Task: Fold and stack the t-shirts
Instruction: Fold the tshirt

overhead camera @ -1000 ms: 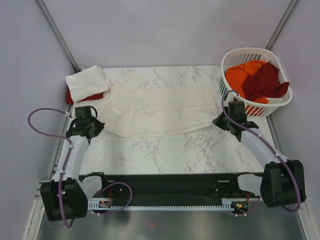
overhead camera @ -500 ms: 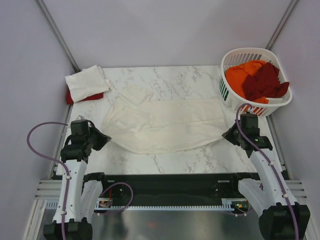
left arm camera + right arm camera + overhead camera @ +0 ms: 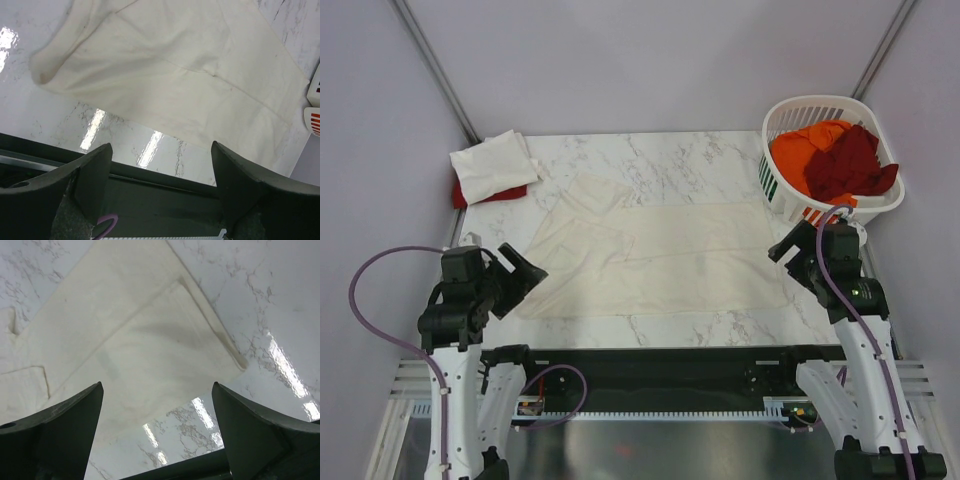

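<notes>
A large cream-white t-shirt [image 3: 660, 262] lies spread flat across the middle of the marble table, a sleeve folded in at its left end. My left gripper [image 3: 527, 270] hovers open just off the shirt's near-left corner, and nothing sits between its fingers [image 3: 93, 172]. My right gripper [image 3: 787, 243] is open at the shirt's right edge, also empty. The left wrist view shows the shirt [image 3: 185, 75] ahead of the jaws. In the right wrist view the shirt [image 3: 135, 345] lies below, its hem corner at the right. A folded cream-white t-shirt [image 3: 492, 164] rests on a red one [image 3: 498, 193] at the back left.
A white slatted laundry basket [image 3: 820, 103] stands at the back right corner, holding an orange t-shirt [image 3: 798, 147] and a dark maroon one [image 3: 850, 165]. The black rail [image 3: 660, 365] with the arm bases runs along the table's near edge.
Both arms drew back toward the near edge, pulling the cream shirt nearer and flatter. Both grippers then let go of it and now stand open.
</notes>
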Available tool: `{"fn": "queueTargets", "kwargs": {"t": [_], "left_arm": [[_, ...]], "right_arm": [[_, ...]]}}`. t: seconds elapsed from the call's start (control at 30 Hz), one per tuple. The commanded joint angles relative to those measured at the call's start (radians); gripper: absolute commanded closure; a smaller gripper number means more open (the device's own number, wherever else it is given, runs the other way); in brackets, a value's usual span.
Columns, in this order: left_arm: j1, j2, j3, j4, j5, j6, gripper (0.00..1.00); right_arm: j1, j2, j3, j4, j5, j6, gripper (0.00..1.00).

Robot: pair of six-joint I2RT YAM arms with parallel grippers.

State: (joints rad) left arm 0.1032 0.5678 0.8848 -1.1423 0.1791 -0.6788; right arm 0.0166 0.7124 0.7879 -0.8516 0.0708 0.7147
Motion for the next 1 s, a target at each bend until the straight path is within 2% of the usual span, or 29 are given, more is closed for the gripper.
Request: {"fn": "queueTargets", "kwargs": {"t": [0.0, 0.07, 0.13, 0.17, 0.2, 0.33, 0.37, 0.43, 0.47, 0.57, 0.6, 0.8, 0.97], "left_arm": [[0.000, 0.075, 0.049, 0.050, -0.020, 0.079, 0.14], [-0.002, 0.159, 0.055, 0.134, 0.031, 0.078, 0.16], [-0.002, 0.264, 0.063, 0.296, 0.059, 0.070, 0.19], [-0.002, 0.306, 0.075, 0.344, 0.060, 0.073, 0.21], [-0.005, 0.351, 0.092, 0.439, 0.054, 0.081, 0.21], [-0.026, 0.676, 0.308, 0.556, -0.005, 0.117, 0.21], [-0.030, 0.825, 0.362, 0.555, -0.021, 0.127, 0.20], [-0.030, 0.958, 0.517, 0.555, -0.038, 0.140, 0.19], [-0.033, 1.092, 0.566, 0.556, -0.030, 0.142, 0.19], [-0.056, 1.330, 0.794, 0.555, -0.024, 0.206, 0.18], [-0.063, 1.389, 0.906, 0.553, -0.021, 0.238, 0.18], [-0.068, 1.751, 1.257, 0.544, 0.123, 0.280, 0.17], [-0.072, 1.928, 1.401, 0.543, 0.203, 0.285, 0.17]], "right_arm": [[-0.003, 0.039, 0.080, 0.054, 0.038, -0.020, 0.02], [-0.003, 0.088, 0.064, 0.193, -0.115, -0.044, 0.02], [-0.001, 0.140, 0.054, 0.315, -0.201, -0.050, 0.02], [-0.001, 0.207, 0.062, 0.338, -0.289, -0.061, 0.02], [0.005, 0.243, 0.073, 0.341, -0.299, -0.081, 0.02], [0.052, 0.343, 0.111, 0.364, -0.278, -0.149, 0.02], [0.063, 0.358, 0.116, 0.368, -0.278, -0.156, 0.02], [0.069, 0.369, 0.122, 0.372, -0.279, -0.162, 0.02], [0.074, 0.372, 0.123, 0.375, -0.288, -0.164, 0.02], [0.080, 0.377, 0.117, 0.390, -0.319, -0.167, 0.02], [0.082, 0.380, 0.119, 0.390, -0.330, -0.166, 0.02], [0.105, 0.378, 0.126, 0.395, -0.353, -0.179, 0.02], [0.134, 0.371, 0.139, 0.398, -0.391, -0.185, 0.02]]}}
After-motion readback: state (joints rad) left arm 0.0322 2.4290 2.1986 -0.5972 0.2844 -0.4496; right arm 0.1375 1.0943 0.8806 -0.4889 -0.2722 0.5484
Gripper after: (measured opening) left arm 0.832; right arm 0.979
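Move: For the left hand, the tip of the cream t-shirt's far sleeve lies roughly 43 cm ahead, 6 cm to the right and 18 cm below. The near sleeve, already folded in, is about 25 cm ahead and 9 cm right of the left hand, and the folded white shirt pile about 44 cm ahead and 17 cm left. From the right hand that sleeve tip is some 37 cm ahead and 44 cm left, with the t-shirt's near right corner about 3 cm ahead, 3 cm right and 16 cm below. The left hand, empty and still open, sweeps about 45 cm forward, first nearly level above the t-shirt's left side and then sinking some 10 cm as it nears the far sleeve's tip, turning clockwise and stopping short of touching it. Meanwhile the open right hand goes forward and left, about 8 cm each way, the forward part first, over the t-shirt's right part towards the same sleeve while swinging nearly 30 degrees counter-clockwise, and stays high above the cloth. ##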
